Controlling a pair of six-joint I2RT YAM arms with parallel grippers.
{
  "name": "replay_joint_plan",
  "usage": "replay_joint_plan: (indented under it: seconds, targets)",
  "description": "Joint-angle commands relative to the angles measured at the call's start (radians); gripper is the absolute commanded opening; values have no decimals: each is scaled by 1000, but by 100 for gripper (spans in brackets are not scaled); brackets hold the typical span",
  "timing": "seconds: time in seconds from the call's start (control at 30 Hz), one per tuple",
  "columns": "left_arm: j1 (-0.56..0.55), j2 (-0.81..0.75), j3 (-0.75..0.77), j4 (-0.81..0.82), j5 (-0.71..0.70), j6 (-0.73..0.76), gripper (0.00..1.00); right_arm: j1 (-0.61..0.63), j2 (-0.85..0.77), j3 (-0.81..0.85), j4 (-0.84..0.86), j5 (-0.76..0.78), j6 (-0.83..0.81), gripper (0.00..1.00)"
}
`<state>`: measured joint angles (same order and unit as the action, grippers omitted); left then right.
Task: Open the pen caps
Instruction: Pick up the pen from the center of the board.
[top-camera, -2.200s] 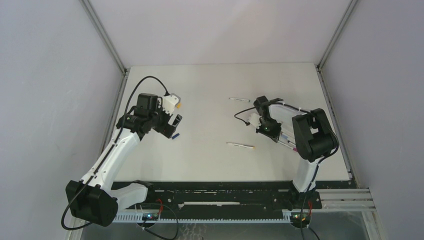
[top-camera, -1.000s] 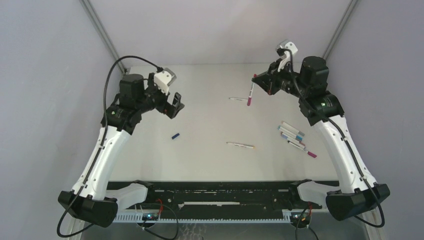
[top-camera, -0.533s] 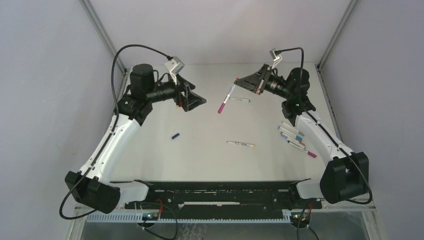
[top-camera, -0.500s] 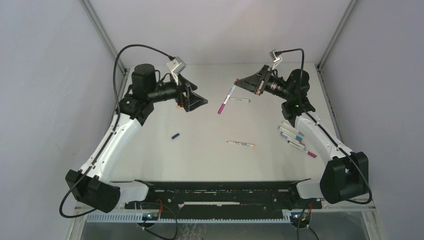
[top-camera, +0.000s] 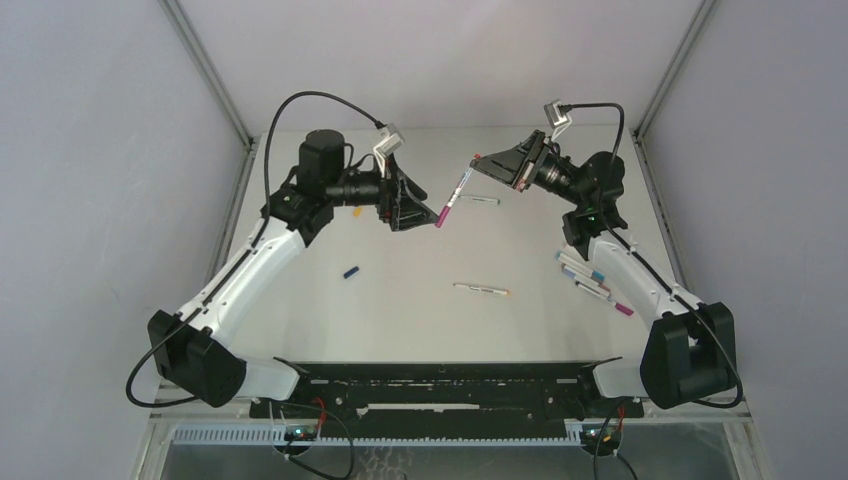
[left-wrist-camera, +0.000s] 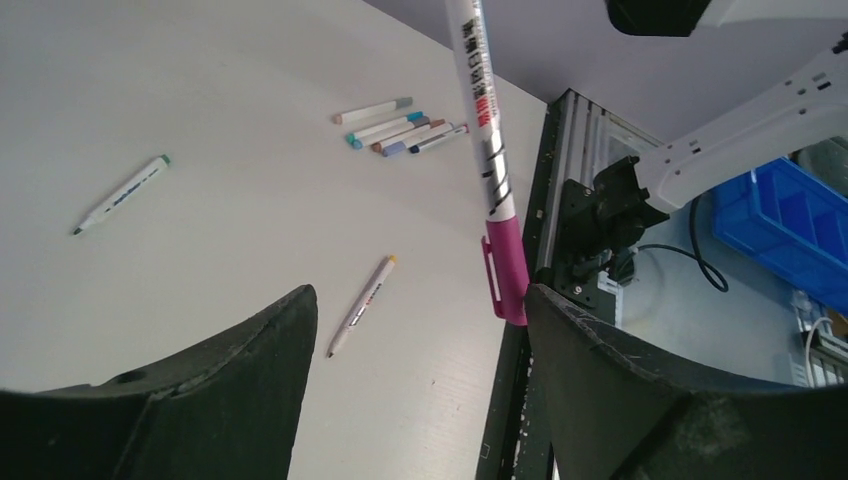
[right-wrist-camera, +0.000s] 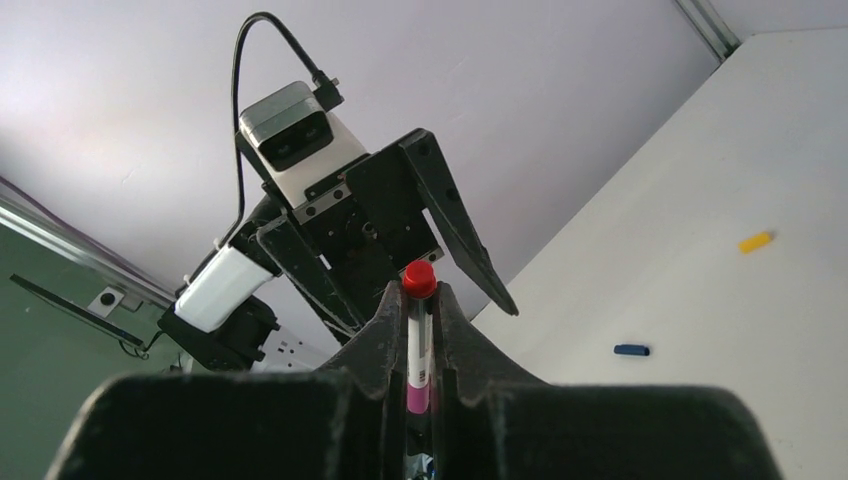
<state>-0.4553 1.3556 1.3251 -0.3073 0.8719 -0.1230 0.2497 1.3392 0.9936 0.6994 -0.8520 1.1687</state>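
My right gripper (top-camera: 481, 165) (right-wrist-camera: 419, 300) is shut on a white pen (top-camera: 456, 192) (right-wrist-camera: 418, 352) near its red end (right-wrist-camera: 419, 279) and holds it in the air, slanting down to the left. The pen's magenta cap (top-camera: 440, 212) (left-wrist-camera: 506, 270) hangs between the jaws of my left gripper (top-camera: 424, 208) (left-wrist-camera: 420, 310). That gripper is open, and the cap is close beside its right finger (left-wrist-camera: 620, 390). A loose blue cap (top-camera: 350, 271) (right-wrist-camera: 630, 350) and an orange-yellow cap (right-wrist-camera: 755, 241) lie on the table.
One pen (top-camera: 481, 290) (left-wrist-camera: 360, 305) lies mid-table and another (top-camera: 478, 200) (left-wrist-camera: 122, 194) farther back. Several pens (top-camera: 590, 278) (left-wrist-camera: 400, 128) lie bunched at the right. A blue bin (left-wrist-camera: 790, 215) stands beyond the table's near rail.
My left gripper has swung right to the held pen, so the magenta cap now sits between its jaws, which have narrowed slightly. The right gripper has lifted the pen high above the table.
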Motion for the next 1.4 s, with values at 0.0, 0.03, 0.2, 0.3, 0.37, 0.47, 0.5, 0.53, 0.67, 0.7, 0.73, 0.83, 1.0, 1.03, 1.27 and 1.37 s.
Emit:
replay_joint_plan:
  seconds: [0.0,0.03,0.2,0.3,0.37,0.47,0.5,0.53,0.67,0.7,0.73,0.83,1.0,1.03,1.27,1.37]
  targets:
    - [-22,4,51,39,85,-18,79,0,-24,-1,67,12,18,0]
    - [-22,4,51,39,98,-18,78,-1,-24,-1,57,14,8,0]
    - [-59,3,41,39,131,-12,73,-3,-25,-7,53,24,-5,0]
    - [-67,5,35,39,130,-7,63,-4,-25,-7,56,25,-6,0]
    - [-70,10,38,38,134,-8,56,-4,-25,-8,55,25,-8,0]
    - [-72,21,52,32,139,-7,44,-4,-26,-11,57,24,-8,0]
    - [-72,25,58,28,139,-5,38,-4,-26,-12,57,24,-8,0]
    - [-72,30,63,23,137,-2,33,-4,-26,-12,58,24,-9,0]
    - [-72,40,80,0,107,11,7,-4,-26,-12,53,19,-18,0]
    - [-72,42,83,-11,96,17,2,-5,-27,-12,47,18,-32,0]
    - [-71,43,88,-23,83,27,0,-4,-31,-12,34,18,-49,0]
    - [-72,44,112,-98,35,88,0,-11,-45,-10,-37,0,-148,14]
    - [-61,24,155,-286,-45,247,0,-36,-106,32,-348,-33,-550,66]
    - [-56,24,169,-339,-61,287,0,-40,-123,50,-432,-38,-667,72]
    - [-48,100,288,-769,-177,561,0,37,-243,171,-1018,85,-1606,81]
    - [-48,104,265,-787,-214,567,0,167,-257,172,-1162,264,-1871,81]
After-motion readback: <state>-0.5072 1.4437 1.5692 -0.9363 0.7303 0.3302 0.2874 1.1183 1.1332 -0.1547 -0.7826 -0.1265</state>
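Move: About 3 cm back, 2 cm to the right and 1 cm below the left hand's open fingers is the magenta cap of the pen that the right hand still pinches near its red end. The same cap lies some 7 cm back, 7 cm left and 7 cm below the right hand. On the board some 24 cm beneath the left hand, the orange-ended marker is 7 cm back and 11 cm right; the blue cap is 4 cm back and 17 cm left. Easing back about 3.5 cm and slightly right, the left hand brings its narrowing fingers around the magenta cap and shuts them on it, while the right hand holds the pen still. The right fingers then open and let go, that hand sinking some 4 cm, drawing right and then back as it swings round sharply, fingertips dipping; the left carries the pen about 5 cm left and a little down, its fingertips tipping down some 20 degrees. ##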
